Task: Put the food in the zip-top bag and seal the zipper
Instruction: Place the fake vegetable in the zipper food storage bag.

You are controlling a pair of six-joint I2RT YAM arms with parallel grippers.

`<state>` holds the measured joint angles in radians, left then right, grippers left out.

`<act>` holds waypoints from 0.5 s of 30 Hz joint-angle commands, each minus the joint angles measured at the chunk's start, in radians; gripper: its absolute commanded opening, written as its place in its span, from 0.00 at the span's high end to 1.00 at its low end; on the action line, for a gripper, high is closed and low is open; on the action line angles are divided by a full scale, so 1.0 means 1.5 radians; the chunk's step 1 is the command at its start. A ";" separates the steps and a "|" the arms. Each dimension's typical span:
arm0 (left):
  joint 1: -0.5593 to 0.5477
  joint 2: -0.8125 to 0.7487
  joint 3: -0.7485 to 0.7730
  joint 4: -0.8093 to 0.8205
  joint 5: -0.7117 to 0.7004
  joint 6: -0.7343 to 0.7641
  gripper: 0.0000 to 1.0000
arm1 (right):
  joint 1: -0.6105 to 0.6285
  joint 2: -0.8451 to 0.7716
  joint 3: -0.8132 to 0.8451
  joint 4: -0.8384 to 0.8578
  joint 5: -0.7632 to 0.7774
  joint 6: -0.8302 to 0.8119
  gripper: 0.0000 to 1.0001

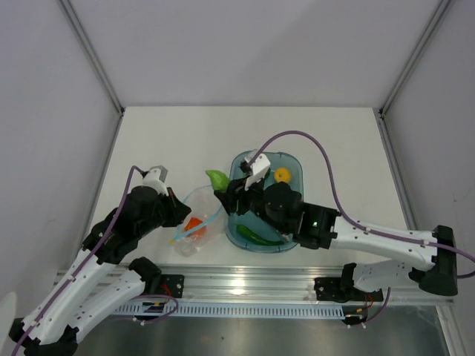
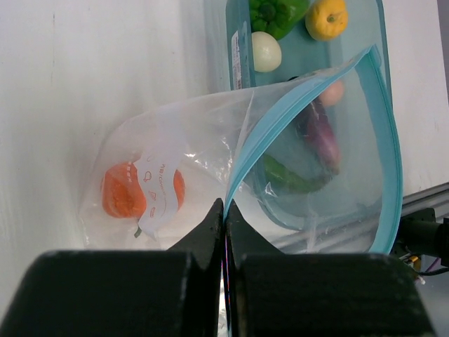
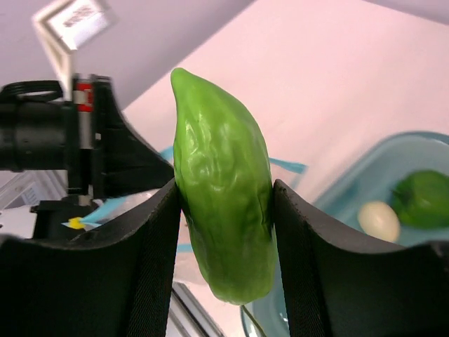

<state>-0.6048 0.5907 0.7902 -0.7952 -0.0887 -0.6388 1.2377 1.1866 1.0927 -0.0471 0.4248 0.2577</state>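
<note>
The clear zip-top bag [image 1: 199, 220] lies on the white table left of the teal tray, with an orange food piece [image 2: 123, 191] inside. My left gripper [image 2: 225, 209] is shut on the bag's light blue zipper [image 2: 280, 119] and holds the mouth open. My right gripper [image 3: 224, 186] is shut on a pale green pod [image 3: 217, 126] and hangs between the bag and the tray; the pod [image 1: 217, 178] sticks out towards the bag. More food lies in the tray: a green bell pepper [image 2: 273, 14], a yellow piece [image 2: 327, 17], a pale round one [image 2: 266, 51], a purple one [image 2: 324, 137] and a long dark green one [image 1: 256, 235].
The teal translucent tray [image 1: 295, 165] sits right of the bag, partly under my right arm. A metal rail [image 1: 245, 282] runs along the table's near edge. Grey walls close the table in at left, right and back. A purple cable [image 1: 326, 167] arcs over the tray.
</note>
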 commanded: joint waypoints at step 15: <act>-0.002 -0.008 0.031 0.009 0.047 -0.016 0.99 | 0.093 0.182 -0.037 0.537 0.095 -0.169 0.93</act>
<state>-0.6048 0.5900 0.7925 -0.7956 -0.0456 -0.6407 1.3643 1.4490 1.0569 0.5850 0.5095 0.0338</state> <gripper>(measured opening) 0.005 0.537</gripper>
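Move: The right hand already holds the green fake vegetable; the bag's open mouth lies some 9 cm to its left, about 1 cm back and 14 cm lower. The orange vegetable in the bag is about 14 cm left, level fore and aft, 29 cm below; the blue bin's middle is 10 cm ahead, 14 cm right, 28 cm below. From the left hand, pinching the bag's lip, the mouth is 4 cm right, level fore and aft, 2 cm lower. The right hand swings the gripped green vegetable about 8 cm left towards the bag's mouth, fingers tipping up. ##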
